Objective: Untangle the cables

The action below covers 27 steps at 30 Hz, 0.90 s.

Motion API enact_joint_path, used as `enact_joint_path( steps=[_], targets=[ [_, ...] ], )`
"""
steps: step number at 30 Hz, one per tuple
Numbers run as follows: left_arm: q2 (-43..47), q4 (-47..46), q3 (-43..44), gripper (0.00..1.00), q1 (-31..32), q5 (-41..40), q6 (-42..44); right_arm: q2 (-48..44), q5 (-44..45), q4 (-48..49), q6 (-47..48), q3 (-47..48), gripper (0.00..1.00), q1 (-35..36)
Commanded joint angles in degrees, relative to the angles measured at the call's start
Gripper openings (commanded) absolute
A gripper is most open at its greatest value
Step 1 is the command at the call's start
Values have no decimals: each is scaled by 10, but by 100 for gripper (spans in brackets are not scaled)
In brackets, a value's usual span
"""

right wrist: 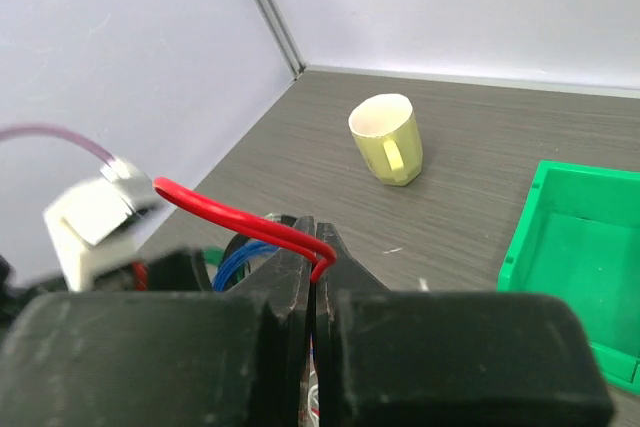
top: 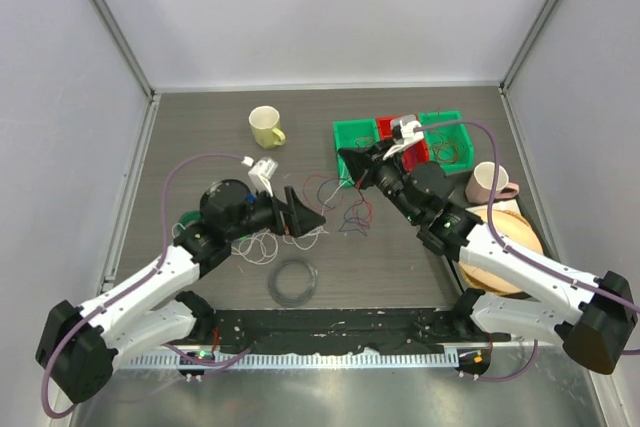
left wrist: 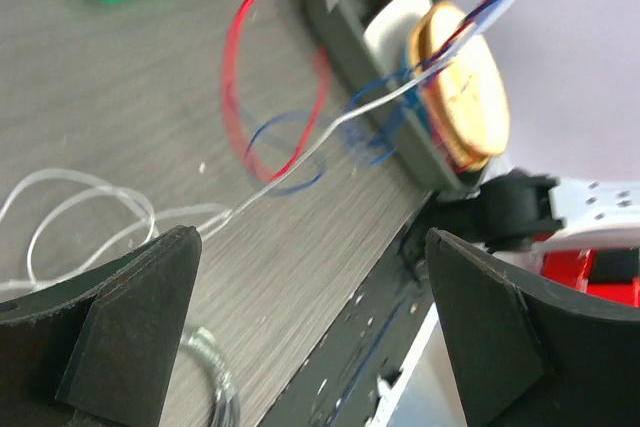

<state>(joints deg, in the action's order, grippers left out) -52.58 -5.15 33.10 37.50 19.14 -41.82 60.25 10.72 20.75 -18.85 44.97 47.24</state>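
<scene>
The cables (top: 340, 202) are thin red, blue and white strands tangled in the middle of the table, with white loops (top: 265, 243) trailing toward the left arm. My right gripper (top: 350, 162) is shut on a red cable (right wrist: 230, 212), which hooks over the pinched jaws (right wrist: 320, 257). Red, blue and white strands (left wrist: 290, 147) rise taut toward the upper right in the left wrist view. My left gripper (top: 305, 212) is wide open just left of the tangle. Nothing lies between its fingers (left wrist: 140, 317) in the left wrist view, where the gripper (left wrist: 310, 327) hangs above the table.
A dark grey coiled ring (top: 295, 282) lies near the front edge. A yellow mug (top: 266, 127) stands at the back. A green bin (top: 400, 142) sits back right, beside a pink mug (top: 490, 182) and a wooden plate (top: 505, 247). A blue ring (right wrist: 235, 262) shows behind the right jaws.
</scene>
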Motion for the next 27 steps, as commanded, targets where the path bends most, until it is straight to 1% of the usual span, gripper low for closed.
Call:
enact_joint_path(
  steps=[1,6,10,12,14,15,16,18,20,21,22,27],
  targets=[
    [-16,-85,-34,100,2,35,-13,-17,45,-48,-29,58,1,0],
    [-62,-116,-44,100,2,32,-3,-18,54,-56,-55,88,1,0],
    [-95,-198,-45,100,6,72,-9,-15,77,-59,-78,118,1,0],
    [-110,-227,-40,100,15,77,-2,-14,87,-54,-102,123,1,0],
    [-118,-233,-25,100,33,54,15,-14,90,-45,-120,125,1,0],
    [-125,-233,-12,100,40,43,38,-15,89,-37,-129,126,1,0],
    [-130,-233,-5,100,56,13,48,-17,88,-33,-145,124,1,0],
    [-141,-248,13,100,71,-2,72,-21,91,-22,-161,123,1,0],
    [-161,-283,16,100,88,2,78,-26,96,-16,-184,121,1,0],
    [-169,-327,19,100,93,7,78,-27,99,-10,-193,120,1,0],
    [-187,-340,22,100,102,11,78,-29,105,-6,-203,118,1,0],
    [-237,-334,70,100,121,7,94,-34,103,9,-232,120,1,0]
  ],
)
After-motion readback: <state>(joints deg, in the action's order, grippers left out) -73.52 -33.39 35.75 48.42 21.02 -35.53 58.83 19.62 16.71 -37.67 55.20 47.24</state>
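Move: The tangle of red, blue and white strands hanging from the right fingers lies about 9 cm to the right of the open left hand, some 4 cm ahead and slightly below it. On the table, roughly 20 cm below this hand, the white loops lie about 12 cm left and level with it, the grey coil 5 cm left and 9 cm back. From the right hand the tangle hangs some 14 cm lower, 3 cm back; the left green bin is 18 cm ahead, 2 cm right, 30 cm below. The left hand, fingers staying wide open, finishes sinking by about 5 cm, then sweeps about 9 cm to the right towards the strands hanging from the right gripper, climbing back to its starting height as the wrist swings clockwise and its fingertips tip up. Meanwhile the right hand keeps the cables pinched in its shut fingers and lifts them about 9 cm, easing slightly to its right and rolling some 20 degrees so that its left side rises. ##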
